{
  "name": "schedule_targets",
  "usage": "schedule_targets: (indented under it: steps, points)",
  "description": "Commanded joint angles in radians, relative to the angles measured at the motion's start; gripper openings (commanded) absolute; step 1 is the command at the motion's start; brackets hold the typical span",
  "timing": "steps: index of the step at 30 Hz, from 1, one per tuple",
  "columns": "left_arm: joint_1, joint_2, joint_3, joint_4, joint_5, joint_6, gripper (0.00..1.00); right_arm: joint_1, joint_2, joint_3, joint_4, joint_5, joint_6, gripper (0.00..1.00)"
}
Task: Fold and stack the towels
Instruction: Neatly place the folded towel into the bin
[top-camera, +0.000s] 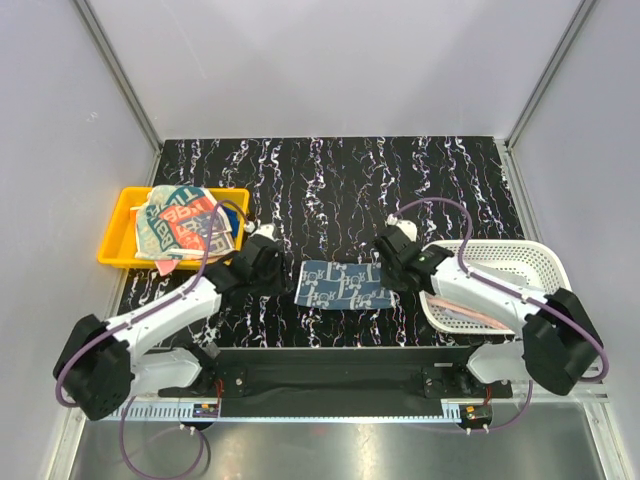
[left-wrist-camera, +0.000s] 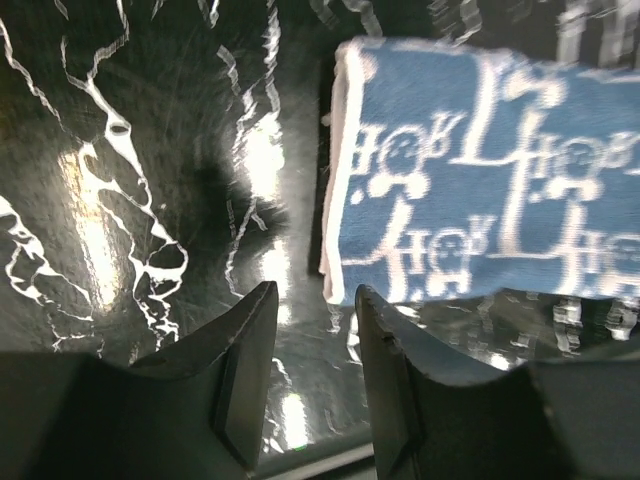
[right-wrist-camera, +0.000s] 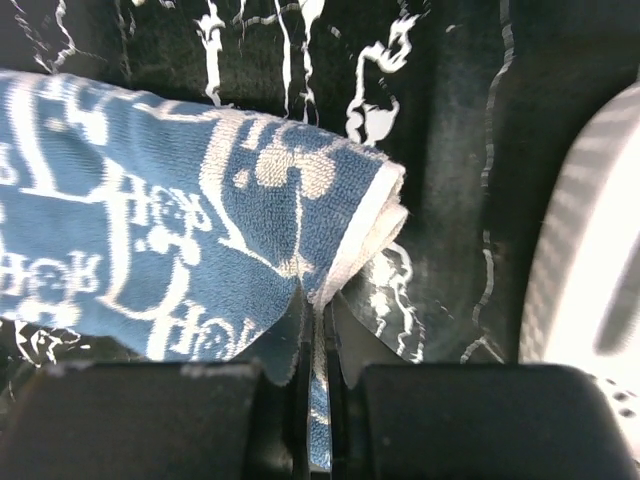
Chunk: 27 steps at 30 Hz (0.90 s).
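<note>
A folded blue towel (top-camera: 343, 285) with a white printed pattern lies flat on the black marbled table between my two arms. My right gripper (right-wrist-camera: 318, 310) is shut on the right edge of this towel (right-wrist-camera: 150, 220), and cloth runs down between the fingers. My left gripper (left-wrist-camera: 315, 300) stands open just off the towel's left edge (left-wrist-camera: 480, 170), with only bare table between its fingers. In the top view the left gripper (top-camera: 288, 278) and the right gripper (top-camera: 385, 280) flank the towel. More towels (top-camera: 180, 218), printed in blue and red, lie piled in the tray.
A yellow tray (top-camera: 115, 245) sits at the left of the table. A white mesh basket (top-camera: 510, 262) stands at the right and holds pinkish cloth (top-camera: 470, 312); its rim (right-wrist-camera: 590, 240) is close beside my right gripper. Grey walls enclose the table.
</note>
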Motion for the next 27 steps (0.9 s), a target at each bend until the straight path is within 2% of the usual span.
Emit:
schedule_targets:
  steps: [1, 11, 18, 21, 23, 27]
  points:
    - [-0.007, -0.074, 0.084, -0.047, 0.006, 0.021, 0.42, 0.011, -0.049, 0.080, -0.116, 0.066, -0.038, 0.00]
    - [-0.009, -0.178, 0.203, -0.153, 0.073, 0.114, 0.43, 0.010, -0.170, 0.189, -0.378, 0.187, -0.061, 0.00]
    - [-0.007, -0.174, 0.257, -0.195, 0.127, 0.188, 0.43, 0.002, -0.234, 0.212, -0.485, 0.299, 0.023, 0.00]
    - [-0.007, -0.160, 0.269, -0.196, 0.159, 0.208, 0.44, -0.053, -0.255, 0.203, -0.482, 0.296, 0.025, 0.00]
    - [-0.007, -0.142, 0.276, -0.196, 0.175, 0.217, 0.44, -0.145, -0.269, 0.198, -0.469, 0.275, 0.017, 0.00]
    - [-0.007, -0.105, 0.292, -0.192, 0.222, 0.229, 0.44, -0.242, -0.263, 0.197, -0.453, 0.235, -0.012, 0.00]
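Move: The right hand already pinches the folded towel's right edge, with the towel's middle about 11 cm to its left and 4 cm below. The white bin it goes to is centred roughly 24 cm to its right, level ahead and some 2 cm lower; the towel stack inside lies about 23 cm right, 3 cm back and 3 cm below. From the empty left hand, the bin's middle is some 49 cm right and 3 cm below. Right hand carries its pinched towel some 12 cm right, 9 up, over the bin's rim; left hand rises. ##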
